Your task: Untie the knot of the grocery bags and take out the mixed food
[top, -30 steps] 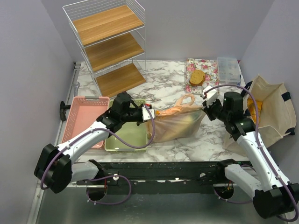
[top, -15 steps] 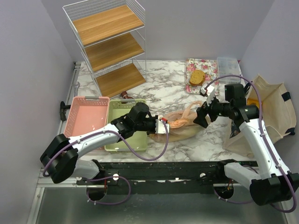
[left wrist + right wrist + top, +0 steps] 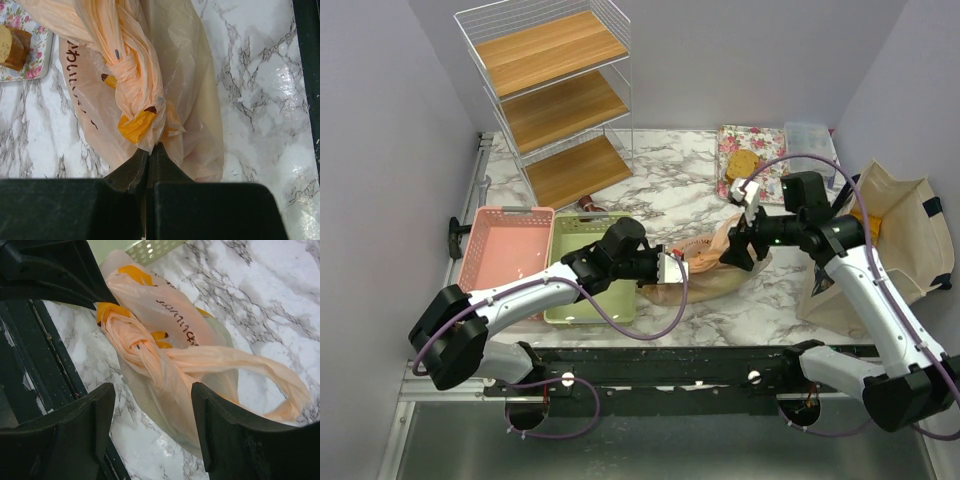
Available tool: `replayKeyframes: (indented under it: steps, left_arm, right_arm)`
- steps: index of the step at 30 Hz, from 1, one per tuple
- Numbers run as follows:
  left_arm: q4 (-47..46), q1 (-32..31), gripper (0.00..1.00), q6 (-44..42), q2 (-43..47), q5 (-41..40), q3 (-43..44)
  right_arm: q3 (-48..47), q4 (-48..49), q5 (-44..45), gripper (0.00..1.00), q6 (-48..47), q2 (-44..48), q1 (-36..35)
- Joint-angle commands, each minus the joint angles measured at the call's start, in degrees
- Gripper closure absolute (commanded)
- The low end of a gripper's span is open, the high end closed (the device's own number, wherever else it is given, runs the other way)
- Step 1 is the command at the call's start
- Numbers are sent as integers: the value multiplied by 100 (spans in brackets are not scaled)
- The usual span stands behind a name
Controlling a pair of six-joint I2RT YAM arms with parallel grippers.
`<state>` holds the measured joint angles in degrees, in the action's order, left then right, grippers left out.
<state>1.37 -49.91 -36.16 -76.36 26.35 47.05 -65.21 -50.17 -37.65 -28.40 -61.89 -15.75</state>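
One crinkly tan grocery bag (image 3: pixel 710 272) with orange print lies bunched on the marble between the two arms. Its handles are twisted into a knot (image 3: pixel 132 70) that also shows in the right wrist view (image 3: pixel 132 342). My left gripper (image 3: pixel 672 268) is shut, its tips (image 3: pixel 149 152) pinching the plastic just below the knot. My right gripper (image 3: pixel 732 250) stands open, and its jaws (image 3: pixel 152 390) straddle the bag (image 3: pixel 170 330) beside the twisted handles without closing on them. The mixed food is hidden inside the bag.
A green basket (image 3: pixel 582 300) and a pink basket (image 3: pixel 505 250) sit at the left. A wire shelf (image 3: pixel 555 90) stands at the back. A floral tray (image 3: pixel 765 140) with a bread slice, a clear box (image 3: pixel 810 148) and a canvas tote (image 3: pixel 905 230) are at the right.
The right gripper has let go of the bag's far end, opened and moved left toward the knot. The left gripper has carried its end rightward, so the stretched bag is now bunched.
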Motion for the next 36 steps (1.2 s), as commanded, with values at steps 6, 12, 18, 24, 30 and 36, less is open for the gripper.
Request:
replayKeyframes:
  steps: [6, 12, 18, 24, 30, 36]
  left_arm:
    - [240, -129, 100, -88, 51, -159, 75]
    - [265, -124, 100, 82, 102, -351, 79]
    - [159, 11, 100, 162, 577, -620, -549]
    - [246, 642, 96, 360, 1020, -466, -965]
    - [450, 475, 44, 490, 1642, -160, -460]
    - [200, -300, 36, 490, 1392, -691, 254]
  right_arm:
    - [206, 647, 1387, 36, -109, -496, -797]
    - [568, 288, 1985, 85, -784, -291, -814]
    - [439, 820, 3259, 100, -192, 359, -732]
    - [144, 1218, 3081, 99, 796, 567, -414]
    - [256, 1227, 2068, 99, 1106, 659, -418]
    - [293, 1275, 1905, 99, 1268, 720, -417]
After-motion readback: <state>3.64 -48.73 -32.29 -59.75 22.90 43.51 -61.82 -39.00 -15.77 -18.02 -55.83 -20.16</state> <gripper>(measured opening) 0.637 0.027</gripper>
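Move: The open right hand hovers over the bag's handle, which lies about 6 cm below it and some 2 cm ahead; the knot is roughly 6 cm to its left, 1 cm back and 7 cm down. Still pinching the bag's tail, the left hand has the knot about 5 cm to its right, level; the handle is some 11 cm right, 3 cm ahead and 2 cm higher, and the green basket's middle 21 cm left, 3 cm back, 12 cm down. Right hand dips about 6 cm, pinches the handle, lifts; left hand pulls 5 cm left, opens and rises. ##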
